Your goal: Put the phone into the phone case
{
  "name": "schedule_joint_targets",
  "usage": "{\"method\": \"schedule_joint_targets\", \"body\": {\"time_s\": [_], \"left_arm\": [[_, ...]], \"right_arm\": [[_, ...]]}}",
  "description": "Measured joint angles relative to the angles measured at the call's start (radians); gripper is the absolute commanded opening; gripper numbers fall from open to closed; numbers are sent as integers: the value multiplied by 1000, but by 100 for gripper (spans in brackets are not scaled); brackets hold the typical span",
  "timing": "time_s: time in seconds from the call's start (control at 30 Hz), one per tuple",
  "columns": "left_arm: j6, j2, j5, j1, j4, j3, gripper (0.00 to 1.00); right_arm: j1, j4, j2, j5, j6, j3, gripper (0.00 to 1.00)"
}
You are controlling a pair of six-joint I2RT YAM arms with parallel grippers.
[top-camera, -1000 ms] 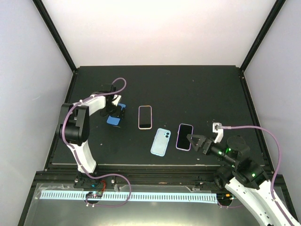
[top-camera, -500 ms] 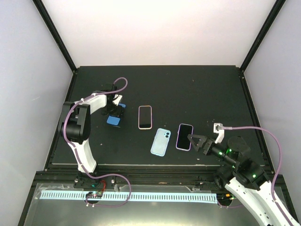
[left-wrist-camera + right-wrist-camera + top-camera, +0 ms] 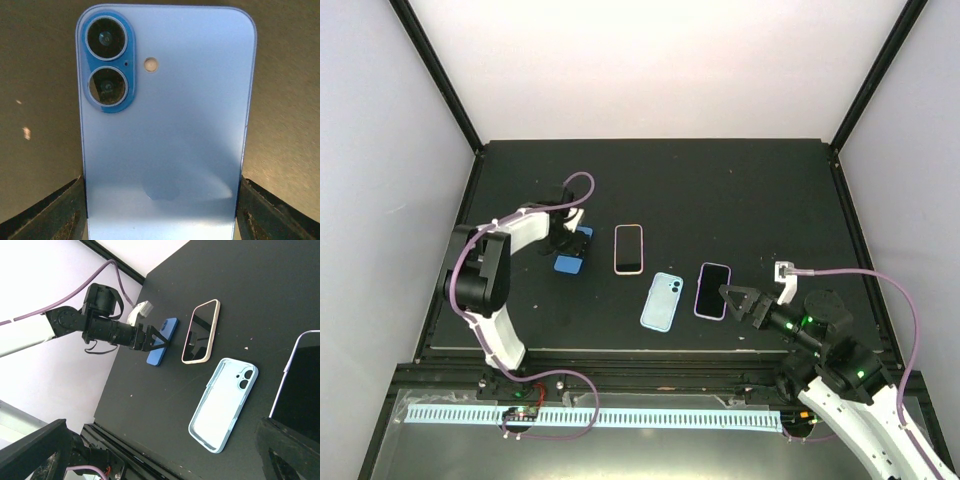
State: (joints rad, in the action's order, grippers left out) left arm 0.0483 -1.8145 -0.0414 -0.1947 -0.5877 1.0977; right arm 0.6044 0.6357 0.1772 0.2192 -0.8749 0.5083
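Note:
The phone (image 3: 165, 125) is blue and lies face down on the black table, its two camera lenses away from the wrist. My left gripper (image 3: 161, 210) is closed on its two long edges, one finger against each side. From above, the phone (image 3: 570, 258) is at the left of the table with the left gripper (image 3: 569, 242) over its middle. The phone case (image 3: 661, 301) is light blue and lies open side up near the middle; it also shows as the phone case (image 3: 223, 404). My right gripper (image 3: 730, 302) hovers open to the right of it, holding nothing.
A phone in a beige case (image 3: 629, 248) lies screen up between the blue phone and the light blue case. A phone in a purple case (image 3: 713, 290) lies just in front of the right gripper. Black frame rails border the table (image 3: 720, 190).
The left gripper's fingers have closed in onto the blue phone. The phone has shifted slightly to the right. The right arm has not moved.

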Motion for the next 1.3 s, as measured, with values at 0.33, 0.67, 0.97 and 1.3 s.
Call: {"method": "schedule_joint_targets", "body": {"time_s": [0.33, 0.67, 0.97, 1.3], "left_arm": [[97, 181, -80, -30, 14, -169, 56], [195, 425, -294, -30, 100, -265, 53], [340, 544, -551, -59, 252, -404, 51], [554, 582, -709, -152, 485, -519, 50]], "right_arm": [[0, -18, 61, 29, -22, -16, 88], [0, -137, 179, 90, -56, -89, 58], [10, -263, 336, 112, -50, -97, 44], [209, -367, 579, 23, -55, -50, 50]]}}
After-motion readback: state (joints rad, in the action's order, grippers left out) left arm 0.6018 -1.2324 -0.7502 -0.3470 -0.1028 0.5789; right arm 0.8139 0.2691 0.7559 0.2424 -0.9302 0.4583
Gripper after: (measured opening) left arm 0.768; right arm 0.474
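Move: My left hand, down at the table with the blue phone already gripped, has the light-blue case about 23 cm to its right and 15 cm nearer to me, roughly level in height. The peach-cased phone lies straight to that hand's right, some 14 cm off. From my empty right hand the light-blue case is about 16 cm left, 6 cm ahead and 21 cm below, with the purple-cased phone 3 cm left and 9 cm ahead, equally low. Keeping my grip on the blue phone, I first slide my left hand back about 5 cm close to the table, then lift it some 10 cm while swinging right and farther back towards the light-blue case, rolling the fingers about 50 degrees to point right. My right hand reaches left and down towards the same case, tipping slightly downward and closing about halfway on nothing. ##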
